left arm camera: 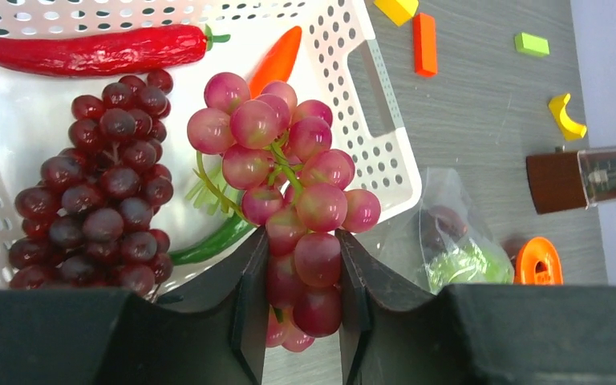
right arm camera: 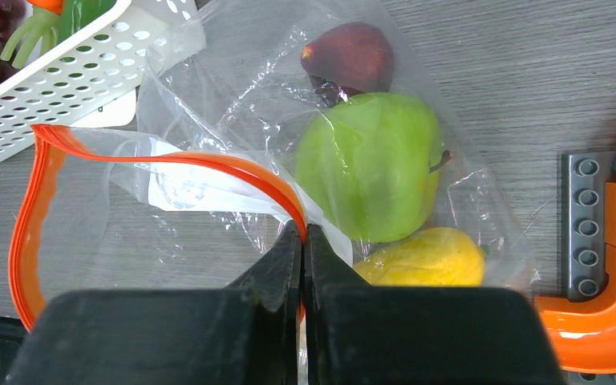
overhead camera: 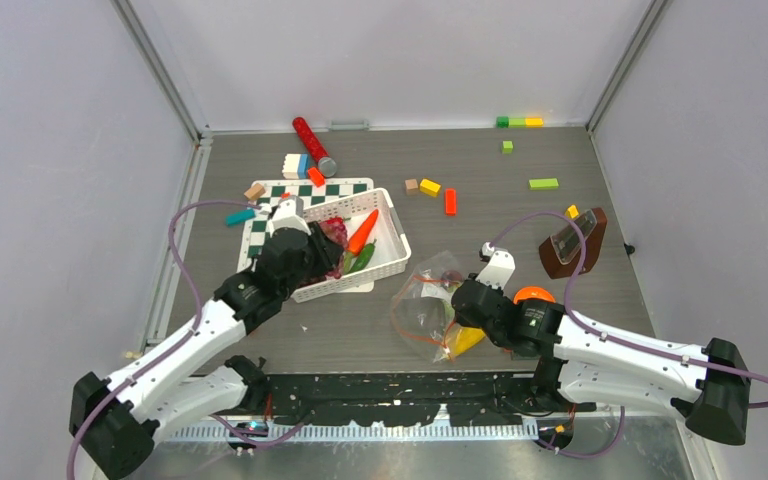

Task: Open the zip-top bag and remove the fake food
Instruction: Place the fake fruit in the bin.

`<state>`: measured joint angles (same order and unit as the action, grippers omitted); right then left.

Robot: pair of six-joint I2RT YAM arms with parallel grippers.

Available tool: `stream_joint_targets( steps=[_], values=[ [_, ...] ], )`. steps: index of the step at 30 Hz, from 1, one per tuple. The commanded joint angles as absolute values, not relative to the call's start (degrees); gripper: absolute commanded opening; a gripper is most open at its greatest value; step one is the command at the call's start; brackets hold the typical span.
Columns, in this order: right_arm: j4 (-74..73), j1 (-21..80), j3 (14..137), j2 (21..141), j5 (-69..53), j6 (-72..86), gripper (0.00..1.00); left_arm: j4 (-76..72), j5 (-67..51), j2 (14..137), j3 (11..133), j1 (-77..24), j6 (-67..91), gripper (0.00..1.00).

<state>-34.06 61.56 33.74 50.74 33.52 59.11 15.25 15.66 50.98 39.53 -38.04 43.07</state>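
The zip-top bag [right arm camera: 208, 96] lies open on the table, and my right gripper [right arm camera: 303, 241] is shut on its orange zip strip [right arm camera: 208, 163]. Fake food still inside: a green apple [right arm camera: 369, 164], a yellow piece [right arm camera: 421, 258] and a dark red fruit [right arm camera: 349, 56]. My left gripper [left arm camera: 301, 273] is shut on a pale red grape bunch [left arm camera: 281, 152], hanging over the near edge of the white basket [left arm camera: 385, 160]. In the basket lie dark grapes [left arm camera: 96, 192], a red chili [left arm camera: 88, 50], a carrot [left arm camera: 277, 60] and a green vegetable [left arm camera: 208, 245].
From above, the basket [overhead camera: 392, 222] rests partly on a checkered board [overhead camera: 260, 235], left of the bag [overhead camera: 425, 300]. A brown metronome [overhead camera: 572, 243] and an orange track piece [overhead camera: 533, 296] stand right of the bag. Coloured blocks [overhead camera: 430, 187] and a red cylinder [overhead camera: 312, 145] lie farther back.
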Motion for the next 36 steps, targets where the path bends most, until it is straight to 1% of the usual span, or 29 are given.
stream_joint_targets(
  steps=[1, 12, 18, 27, 29, 32, 36],
  values=[
    [-33.6, 61.8, 33.9, 49.9, 35.4, 59.9, 0.0, 5.6, 17.4, 54.8, 40.9, -36.7, 47.8, 0.31],
    [-33.9, 61.8, 33.6, 49.3, 35.4, 60.1, 0.0, -8.7, 14.7, 70.2, 44.0, -36.1, 49.5, 0.29],
    [-34.1, 61.7, 33.1, 48.7, 35.3, 60.6, 0.0, -13.4, 12.1, 78.8, 46.6, -35.9, 51.8, 0.26],
    [-36.2, 61.8, 32.6, 45.9, 36.1, 61.4, 0.0, -16.8, 9.5, 88.6, 50.7, -35.9, 54.5, 0.26],
    [-36.5, 61.8, 32.5, 45.5, 36.1, 61.6, 0.0, -16.0, 8.9, 90.0, 51.9, -35.9, 54.6, 0.31],
    [-36.7, 61.7, 32.4, 45.0, 36.1, 61.8, 0.0, -13.8, 9.0, 91.1, 53.2, -35.9, 54.6, 0.46],
    [-36.8, 61.8, 32.4, 45.1, 36.1, 61.9, 0.0, -12.2, 10.1, 90.4, 53.1, -35.8, 54.1, 0.61]
  ],
)
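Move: The free right-hand end of the bin, where the held pink grapes are going, lies about 7 cm ahead of the left hand, 11 cm to its right and 14 cm below. Around that spot, from the left hand, are the carrot, about 7 cm ahead and 6 cm right, and the green pepper, some 2 cm ahead and 6 cm right. From the right hand, that end of the bin is roughly 13 cm ahead and 16 cm left. Forward and to the right, sinking as it goes, the left hand carries the pink grapes some 16 cm across the bin, over the carrot and green pepper, to its right end. The hand tips slightly down and rolls about 10 degrees, left side lower; as it eases to a stop, the fingers open and let the grapes go. The right hand keeps its pinch on the bag's orange edge. ##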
